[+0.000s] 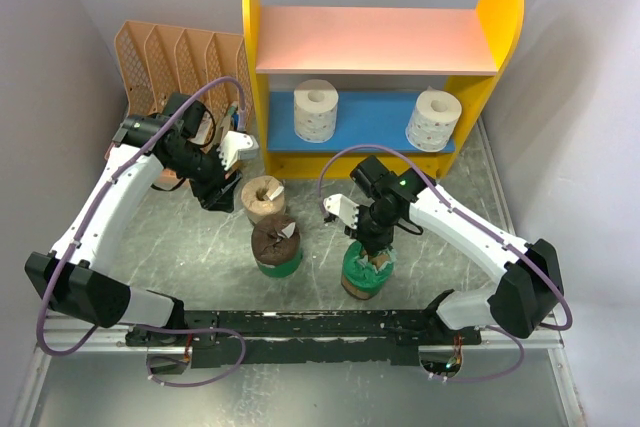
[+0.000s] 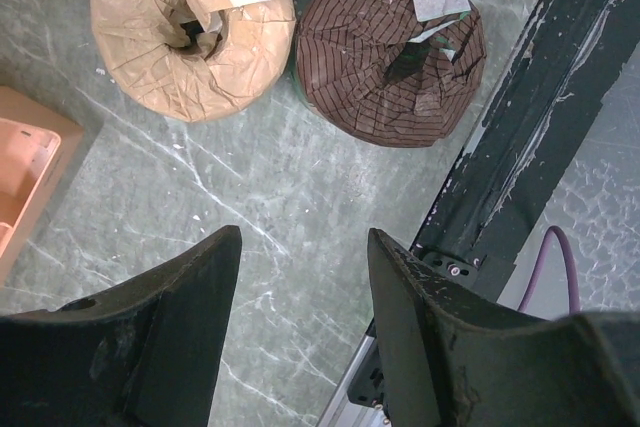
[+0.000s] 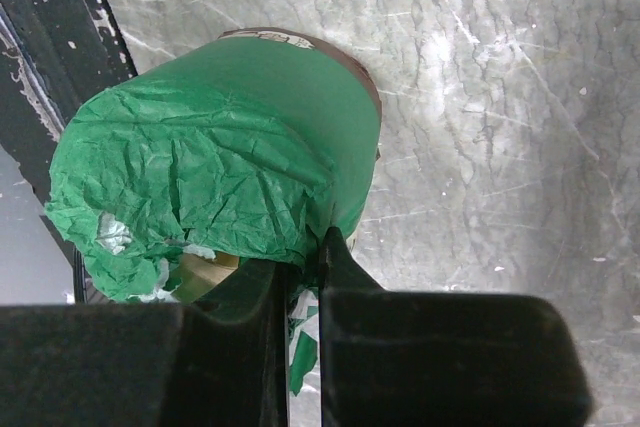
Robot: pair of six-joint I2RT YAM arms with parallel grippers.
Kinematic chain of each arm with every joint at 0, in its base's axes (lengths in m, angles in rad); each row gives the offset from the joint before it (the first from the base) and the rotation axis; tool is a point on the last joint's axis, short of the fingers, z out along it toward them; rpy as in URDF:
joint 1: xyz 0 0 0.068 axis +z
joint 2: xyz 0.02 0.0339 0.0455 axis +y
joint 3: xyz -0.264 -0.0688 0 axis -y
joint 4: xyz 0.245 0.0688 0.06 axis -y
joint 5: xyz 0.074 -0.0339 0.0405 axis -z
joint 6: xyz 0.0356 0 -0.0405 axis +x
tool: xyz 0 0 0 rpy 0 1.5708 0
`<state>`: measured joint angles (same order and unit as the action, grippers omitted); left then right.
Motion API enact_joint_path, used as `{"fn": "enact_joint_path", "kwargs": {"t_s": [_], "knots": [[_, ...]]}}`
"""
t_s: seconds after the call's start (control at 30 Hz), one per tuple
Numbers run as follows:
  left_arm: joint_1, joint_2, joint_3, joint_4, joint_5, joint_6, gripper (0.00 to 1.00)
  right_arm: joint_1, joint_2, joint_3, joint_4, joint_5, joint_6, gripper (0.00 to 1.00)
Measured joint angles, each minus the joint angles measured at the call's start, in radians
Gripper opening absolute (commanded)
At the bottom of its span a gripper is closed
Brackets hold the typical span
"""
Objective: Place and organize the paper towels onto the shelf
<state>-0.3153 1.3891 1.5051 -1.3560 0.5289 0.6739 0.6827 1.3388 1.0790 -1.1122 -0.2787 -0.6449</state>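
Two white paper towels (image 1: 316, 109) (image 1: 433, 119) stand on the blue lower board of the shelf (image 1: 370, 39). On the table stand a tan roll (image 1: 262, 199) (image 2: 190, 32) and a brown roll in green plastic (image 1: 276, 245) (image 2: 395, 52). My right gripper (image 1: 374, 243) (image 3: 318, 247) points down at another green-wrapped roll (image 1: 366, 269) (image 3: 240, 162), shut on the edge of its crumpled wrap. My left gripper (image 1: 222, 199) (image 2: 305, 242) hangs open over bare table just left of the tan roll, holding nothing.
A peach slotted organizer (image 1: 175, 62) (image 2: 25, 172) stands left of the shelf, behind the left arm. A black rail (image 1: 330, 325) (image 2: 530, 97) runs along the near table edge, close to both green-wrapped rolls. White walls close in left and right.
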Motion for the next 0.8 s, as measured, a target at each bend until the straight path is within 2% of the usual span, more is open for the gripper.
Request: {"fn": "enact_joint_path", "kwargs": {"t_s": [0.2,0.23,0.33,0.37,0.4,0.5,0.53,0.6,0.67,0.8], "knots": [[-0.001,0.000,-0.002,0.003,-0.002,-0.001,0.64,0.000,0.000,0.002,-0.008,-0.001,0.000,0.02],[-0.001,0.000,-0.002,0.003,-0.002,-0.001,0.64,0.000,0.000,0.002,-0.008,-0.001,0.000,0.07],[-0.001,0.000,-0.004,0.005,-0.002,-0.001,0.64,0.000,0.000,0.002,-0.013,-0.002,0.000,0.34],[-0.001,0.000,-0.006,0.006,-0.002,-0.001,0.64,0.000,0.000,0.002,-0.017,-0.002,0.002,0.38],[-0.001,0.000,-0.008,0.005,-0.002,-0.001,0.64,0.000,0.001,0.002,-0.021,-0.002,0.001,0.38],[-0.001,0.000,-0.014,0.006,-0.003,-0.002,0.64,0.000,0.003,-0.002,-0.024,0.001,0.000,0.21],[-0.001,0.000,-0.015,0.006,-0.002,-0.002,0.64,0.000,0.003,-0.002,-0.024,0.003,0.000,0.21],[-0.001,-0.001,-0.018,0.006,-0.003,-0.002,0.64,0.000,0.003,-0.002,-0.025,0.006,0.002,0.34],[-0.001,-0.003,-0.026,0.008,-0.003,-0.002,0.64,0.000,0.003,0.000,-0.029,0.007,0.003,0.43],[-0.001,-0.004,-0.033,0.010,-0.006,-0.002,0.64,0.000,0.003,0.002,-0.046,0.010,0.002,0.49]]}}
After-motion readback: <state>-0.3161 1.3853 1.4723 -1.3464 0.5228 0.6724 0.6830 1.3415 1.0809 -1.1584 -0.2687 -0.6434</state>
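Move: The green paper towel stands just behind my right hand: its middle is about 5 cm back, 1 cm left and 6 cm down, and my shut fingers are at its far rim. The brown-topped towel is some 20 cm to this hand's left and 2 cm farther out; the tan towel stands about 23 cm left and 12 cm ahead. From my left hand the green towel lies roughly 28 cm right, 11 cm back and 16 cm lower. I loosen my right hand's pinch on the green wrapper at the towel's far rim, opening the fingers from nearly shut to almost half open. As they spread, I ease about 1 cm back towards the towel's middle and as much to my right, keeping my height, so that the fingers come to stand either side of the rim's wrapping. ##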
